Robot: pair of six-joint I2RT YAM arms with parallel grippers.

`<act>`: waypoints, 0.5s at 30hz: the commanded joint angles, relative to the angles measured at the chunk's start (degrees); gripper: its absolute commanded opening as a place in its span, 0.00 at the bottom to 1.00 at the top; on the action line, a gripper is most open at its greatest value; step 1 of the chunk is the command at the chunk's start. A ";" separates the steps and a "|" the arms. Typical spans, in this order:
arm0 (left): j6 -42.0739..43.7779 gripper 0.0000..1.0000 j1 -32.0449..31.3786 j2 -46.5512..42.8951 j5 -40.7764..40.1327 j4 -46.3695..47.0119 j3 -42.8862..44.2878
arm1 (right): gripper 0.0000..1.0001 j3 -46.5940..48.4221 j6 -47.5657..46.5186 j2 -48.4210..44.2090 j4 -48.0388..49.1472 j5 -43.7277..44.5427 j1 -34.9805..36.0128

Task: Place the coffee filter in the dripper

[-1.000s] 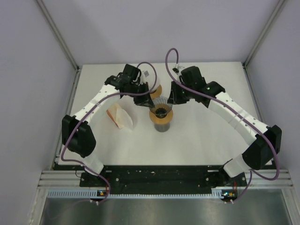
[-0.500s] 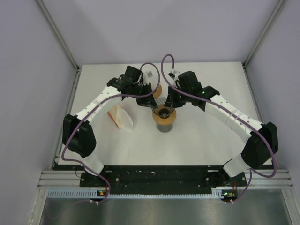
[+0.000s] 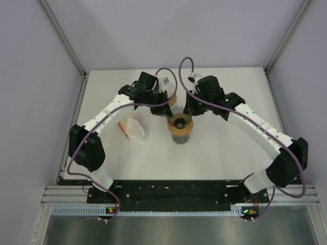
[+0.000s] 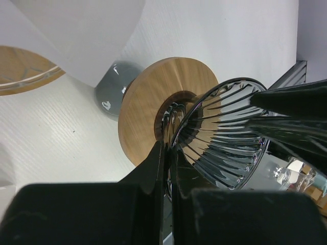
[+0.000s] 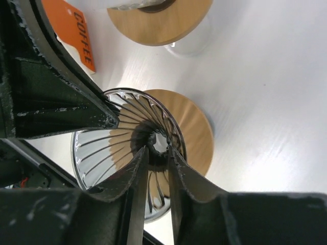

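Observation:
A ribbed glass dripper (image 3: pixel 179 121) with a wooden collar (image 4: pixel 153 92) rests on a dark grey mug (image 3: pixel 179 137). My left gripper (image 3: pixel 164 108) is shut on the dripper's glass rim (image 4: pixel 225 132), one finger on each side of the wall (image 4: pixel 167 145). From the other side my right gripper (image 3: pixel 190 108) reaches over the cone's mouth (image 5: pixel 102 153), its jaws a narrow gap apart (image 5: pixel 158 150) and nothing between them. A white paper coffee filter (image 4: pixel 76 35) shows at the top of the left wrist view, over a second wooden ring.
A second dripper with a wooden ring (image 3: pixel 171 99) stands just behind the mug. An orange pack labelled COFFEE (image 5: pixel 71 30), with white filters, lies on the table left of the mug (image 3: pixel 131 127). Walls enclose the table on three sides.
The right gripper stayed at the dripper and is opening its jaws a little. The dripper still sits on the mug. The left gripper keeps its hold.

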 commanded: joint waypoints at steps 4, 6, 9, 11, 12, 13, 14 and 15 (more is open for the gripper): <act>3.50 0.00 0.39 0.04 -7.79 -2.54 0.85 | 0.39 4.54 -1.12 -9.69 -4.77 12.98 0.31; 3.50 0.00 0.30 0.22 -7.79 -2.54 0.94 | 0.45 3.05 -0.94 -9.52 -4.77 13.18 0.31; 3.50 0.00 0.12 0.31 -7.70 -2.54 1.11 | 0.51 1.38 0.20 -8.03 -4.94 10.54 0.31; 3.50 0.00 0.12 0.22 -7.79 -2.54 1.11 | 0.51 0.50 0.38 -7.06 -4.68 10.27 0.40; 3.59 0.00 0.03 0.13 -7.96 -2.54 1.03 | 0.51 0.06 0.38 -6.71 -4.16 9.49 0.31; 3.59 0.00 0.03 0.13 -8.05 -2.54 0.94 | 0.50 -0.21 0.46 -6.27 -3.54 8.78 0.31; 3.59 0.00 -0.05 0.22 -8.14 -2.45 0.94 | 0.49 -0.65 0.73 -5.92 -2.75 6.60 0.31; 3.68 0.00 -0.14 0.05 -8.23 -2.19 0.85 | 0.47 -0.82 1.16 -5.22 -2.48 5.71 0.40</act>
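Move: The wire dripper's middle lies about 4 cm left of my empty right hand, 1 cm back and 4 cm below; its rim is already between my left fingers, the middle some 5 cm to that hand's right, 1 cm back and 3 cm down. From my right hand, the wooden collar is 3 cm left, 1 cm back and 7 cm down, and the paper-lined dripper 11 cm ahead, 10 cm left and 4 cm down. I take my right hand off the dripper's right side, up about 6 cm and some 4 cm to the right, spreading its fingers from a narrow gap to half open as the hand tips up slightly. Then I sink it back by a good 2 cm, still clear of the rim. My left hand stays put, keeping its pinch on the left rim. ##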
